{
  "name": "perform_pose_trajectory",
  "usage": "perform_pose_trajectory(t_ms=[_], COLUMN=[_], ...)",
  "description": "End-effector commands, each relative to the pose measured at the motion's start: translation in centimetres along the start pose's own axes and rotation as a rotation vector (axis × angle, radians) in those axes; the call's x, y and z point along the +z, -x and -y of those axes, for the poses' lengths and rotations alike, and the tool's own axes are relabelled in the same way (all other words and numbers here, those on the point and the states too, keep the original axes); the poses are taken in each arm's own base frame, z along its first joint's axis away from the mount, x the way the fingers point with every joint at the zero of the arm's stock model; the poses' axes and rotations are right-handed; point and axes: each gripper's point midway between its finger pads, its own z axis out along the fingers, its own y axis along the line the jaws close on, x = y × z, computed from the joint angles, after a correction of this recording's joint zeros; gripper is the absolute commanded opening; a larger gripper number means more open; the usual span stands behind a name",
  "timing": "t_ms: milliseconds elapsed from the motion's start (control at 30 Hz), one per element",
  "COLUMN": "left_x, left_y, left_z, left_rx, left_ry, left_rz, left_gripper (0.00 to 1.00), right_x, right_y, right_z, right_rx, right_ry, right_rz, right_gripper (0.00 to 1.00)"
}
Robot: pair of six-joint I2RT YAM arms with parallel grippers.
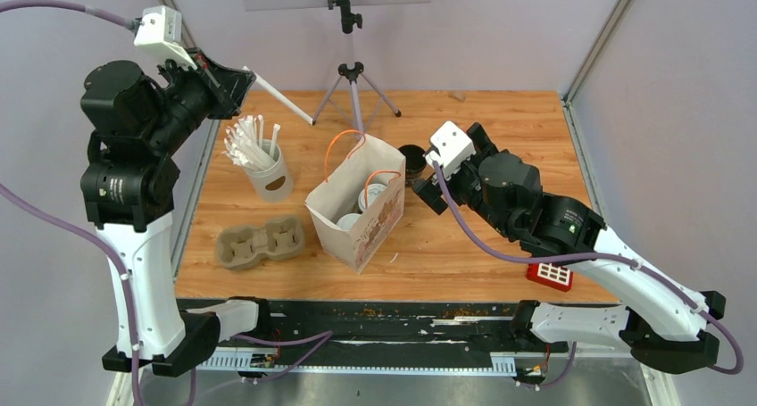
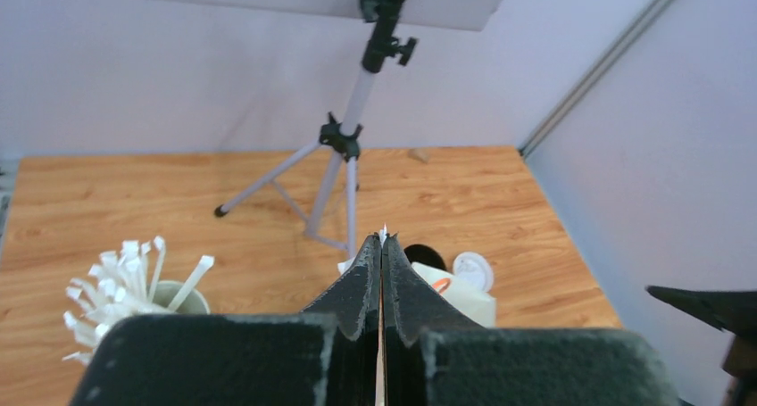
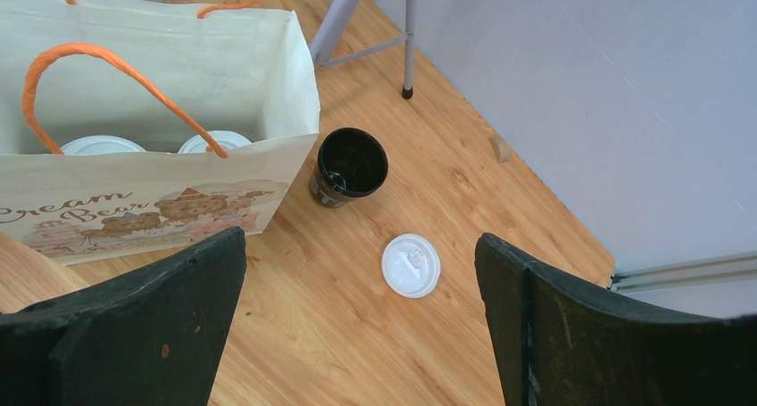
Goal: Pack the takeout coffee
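Observation:
Two takeout coffee cups with white lids (image 1: 372,194) (image 3: 100,145) stand inside the open paper bag (image 1: 357,236) (image 3: 178,76). A third black cup (image 1: 412,161) (image 3: 350,163) stands lidless on the table just right of the bag, and its white lid (image 3: 411,265) (image 2: 472,269) lies flat beside it. My right gripper (image 1: 427,185) (image 3: 361,238) hovers open above that lid and cup, holding nothing. My left gripper (image 1: 239,78) (image 2: 382,245) is raised high at the back left, shut on a white straw (image 1: 284,99) that sticks out toward the table's middle.
A white cup of straws (image 1: 263,167) (image 2: 134,290) stands left of the bag, with a brown pulp carrier tray (image 1: 259,243) in front of it. A tripod (image 1: 354,85) stands at the back centre. A red block (image 1: 549,275) lies near the front right edge.

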Motion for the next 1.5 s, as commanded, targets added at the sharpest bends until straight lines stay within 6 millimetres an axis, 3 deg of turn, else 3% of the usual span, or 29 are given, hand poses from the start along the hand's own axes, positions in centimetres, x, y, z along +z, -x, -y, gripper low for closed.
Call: perform_pose_trajectory(t_ms=[0, 167, 300, 400, 600, 900, 1033, 1200, 1300, 1467], left_x=[-2.4, -4.3, -5.3, -5.4, -5.4, -6.7, -7.0, -6.3, -4.5, -0.9], left_y=[1.7, -0.5, -3.2, -4.1, -2.6, -0.4, -0.8, -3.0, -5.3, -7.3], left_z=[4.1, 7.4, 7.3, 7.2, 6.5, 8.8, 9.3, 8.7, 7.1, 5.5], left_rx=[0.003, 0.004, 0.012, 0.005, 0.05, 0.08, 0.068, 0.051, 0.043, -0.053], left_ry=[-0.184, -0.383, -0.399, -0.407, -0.342, -0.442, -0.481, -0.493, -0.458, -0.424], left_rz=[0.038, -0.076, -0.191, -0.225, -0.156, -0.096, -0.113, -0.181, -0.234, -0.299], left_gripper=[0.0, 0.0, 0.0, 0.0, 0.0, 0.0, 0.0, 0.0, 0.0, 0.0], right_x=[-0.8, -0.8, -0.8, -0.9, -0.8, -0.8, -0.9, -0.8, -0.9, -0.9], right_y=[2.6, 2.7, 2.6, 2.5, 2.0, 2.3, 2.3, 2.3, 2.2, 2.2], right_z=[2.1, 2.3, 2.4, 2.4, 2.1, 2.1, 2.1, 2.0, 2.0, 1.8], right_rx=[0.02, -0.001, -0.012, -0.014, -0.026, -0.043, -0.037, -0.04, -0.032, -0.022], right_ry=[-0.067, -0.071, -0.078, -0.074, -0.065, -0.061, -0.057, -0.055, -0.054, -0.044], right_rz=[0.075, 0.072, 0.07, 0.069, 0.066, 0.077, 0.077, 0.071, 0.073, 0.074], right_gripper=[1.0, 1.0, 1.0, 1.0, 1.0, 1.0, 1.0, 1.0, 1.0, 1.0])
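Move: The left hand already pinches a white straw; the paper bag's middle lies about 15 cm to its right, 4 cm back and 37 cm below. From that hand the straw cup is some 8 cm ahead, 7 cm left, the egg-carton-like cup tray 8 cm back, 9 cm left, both over 40 cm below. From the right hand the bag is about 17 cm left, 1 cm ahead, 21 cm below. Left hand carries its straw about 10 cm back and right towards the bag, turning 30 degrees clockwise. ##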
